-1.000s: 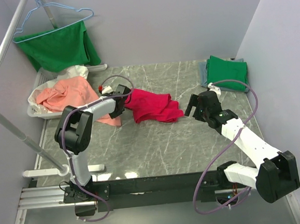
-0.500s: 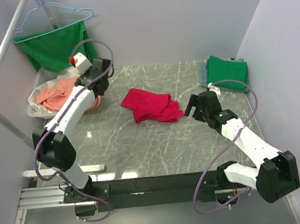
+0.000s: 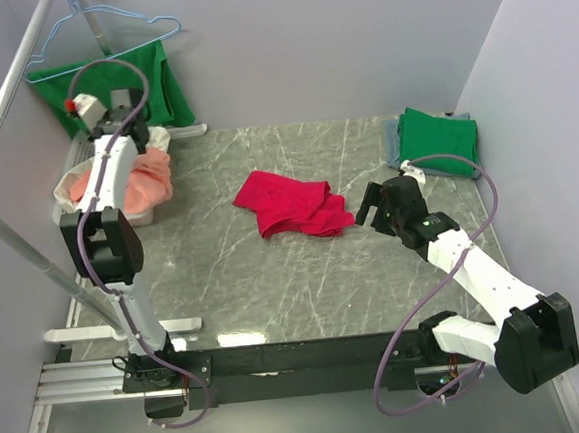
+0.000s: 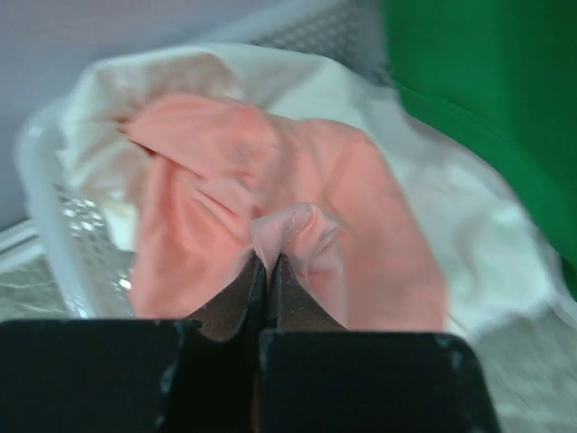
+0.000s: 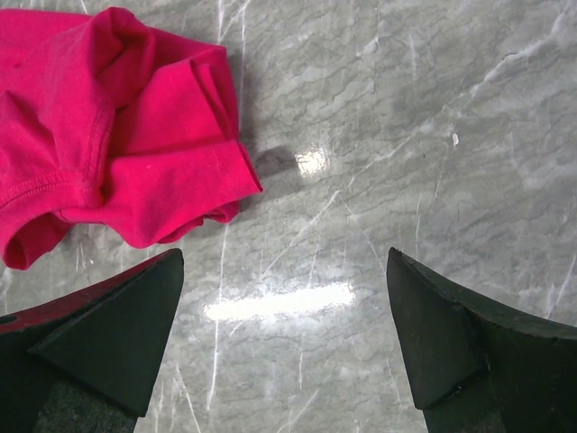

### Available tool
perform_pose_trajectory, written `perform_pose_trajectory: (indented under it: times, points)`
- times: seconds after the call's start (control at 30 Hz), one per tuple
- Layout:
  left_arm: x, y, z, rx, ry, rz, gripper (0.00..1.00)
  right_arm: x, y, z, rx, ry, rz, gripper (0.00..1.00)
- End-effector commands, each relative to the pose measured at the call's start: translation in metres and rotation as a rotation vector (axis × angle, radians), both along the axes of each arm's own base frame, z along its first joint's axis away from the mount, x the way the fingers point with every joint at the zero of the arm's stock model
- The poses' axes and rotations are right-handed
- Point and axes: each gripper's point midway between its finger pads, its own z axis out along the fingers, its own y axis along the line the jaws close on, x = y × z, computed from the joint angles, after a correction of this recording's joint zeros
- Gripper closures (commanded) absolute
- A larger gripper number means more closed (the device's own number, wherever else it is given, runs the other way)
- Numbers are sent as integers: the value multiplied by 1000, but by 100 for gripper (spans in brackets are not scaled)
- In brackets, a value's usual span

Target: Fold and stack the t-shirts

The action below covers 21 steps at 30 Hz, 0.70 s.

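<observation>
A crimson-red t-shirt (image 3: 289,204) lies crumpled mid-table; its sleeve and hem (image 5: 117,126) show in the right wrist view. My right gripper (image 3: 374,205) (image 5: 284,289) hangs open just right of it, with nothing but bare table between the jaws. A folded green t-shirt (image 3: 437,140) rests on a grey one (image 3: 393,144) at the back right. My left gripper (image 3: 127,147) (image 4: 268,262) is over the basket at the back left, shut on a fold of a salmon-pink garment (image 4: 207,198) (image 3: 138,178).
The white mesh basket (image 3: 67,216) (image 4: 54,207) also holds white cloth (image 4: 433,189). A green shirt (image 3: 119,89) (image 4: 487,81) hangs on a blue hanger from the rack (image 3: 2,129) at the left. Walls close in the back and right.
My left arm has swung from beside the red t-shirt back-left to the basket, carrying the salmon-pink garment off the table. The red t-shirt and the right arm have not moved.
</observation>
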Motion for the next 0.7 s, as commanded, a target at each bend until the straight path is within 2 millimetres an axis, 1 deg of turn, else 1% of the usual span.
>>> perform_pose_trajectory:
  times: [0.0,0.03,0.1,0.13,0.2,0.23,0.27,0.33,0.37,0.4,0.43,0.47,0.5,0.53,0.6,0.67]
  points:
    - [-16,46,23,7,-30,86,99,-1,4,1,12,-6,3,1]
    - [-21,58,20,2,-35,115,99,0,5,0,11,-4,7,1]
    - [-21,65,18,-12,-43,104,99,1,6,0,11,-1,9,1]
    - [-24,73,15,-9,-34,120,99,1,8,1,12,-3,13,1]
    - [-28,79,8,-9,-5,148,99,2,9,2,10,0,15,1]
    - [-25,80,10,-7,-8,146,99,3,9,3,10,-3,13,1]
    - [-25,82,4,-2,18,147,99,3,10,4,12,-6,17,1]
    - [-21,81,4,-11,19,134,85,3,11,4,10,-4,22,1]
    - [-20,81,3,-8,26,130,77,3,11,4,10,-3,22,1]
    - [-20,81,4,-12,15,128,61,3,12,4,9,-2,24,1]
    - [-20,79,2,-22,15,117,51,2,12,2,7,4,26,1]
    - [-20,78,7,-19,1,110,44,2,12,1,6,6,24,1]
    - [-19,77,10,-22,-15,109,35,2,13,0,6,7,29,1]
    - [-20,76,9,-26,-16,98,33,2,12,-1,3,9,25,1]
    - [-19,72,17,-31,-42,77,31,2,13,-2,7,10,24,1]
    - [-17,63,25,-15,-48,45,30,2,14,-3,8,13,25,1]
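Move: The left hand, pinching a fold of the salmon shirt, hangs over the right-hand part of the basket; the basket's middle lies about 5 cm to its left, 3 cm back and 18 cm below. The white cloth bunched at the basket's far right is some 4 cm ahead, 6 cm right and 14 cm down; the hanging green shirt is about 10 cm ahead, 4 cm right, near hand height. From the right hand the basket's middle is roughly 60 cm left, 16 cm ahead and 8 cm lower. Still pinching the salmon shirt, the left hand swings it quickly left over the basket, about 8 cm, easing back some 3 cm at nearly constant height and turning slightly counter-clockwise. There it stops, and the fingers spread to well over half open and let go of the fold, with only a slight drift back right. ##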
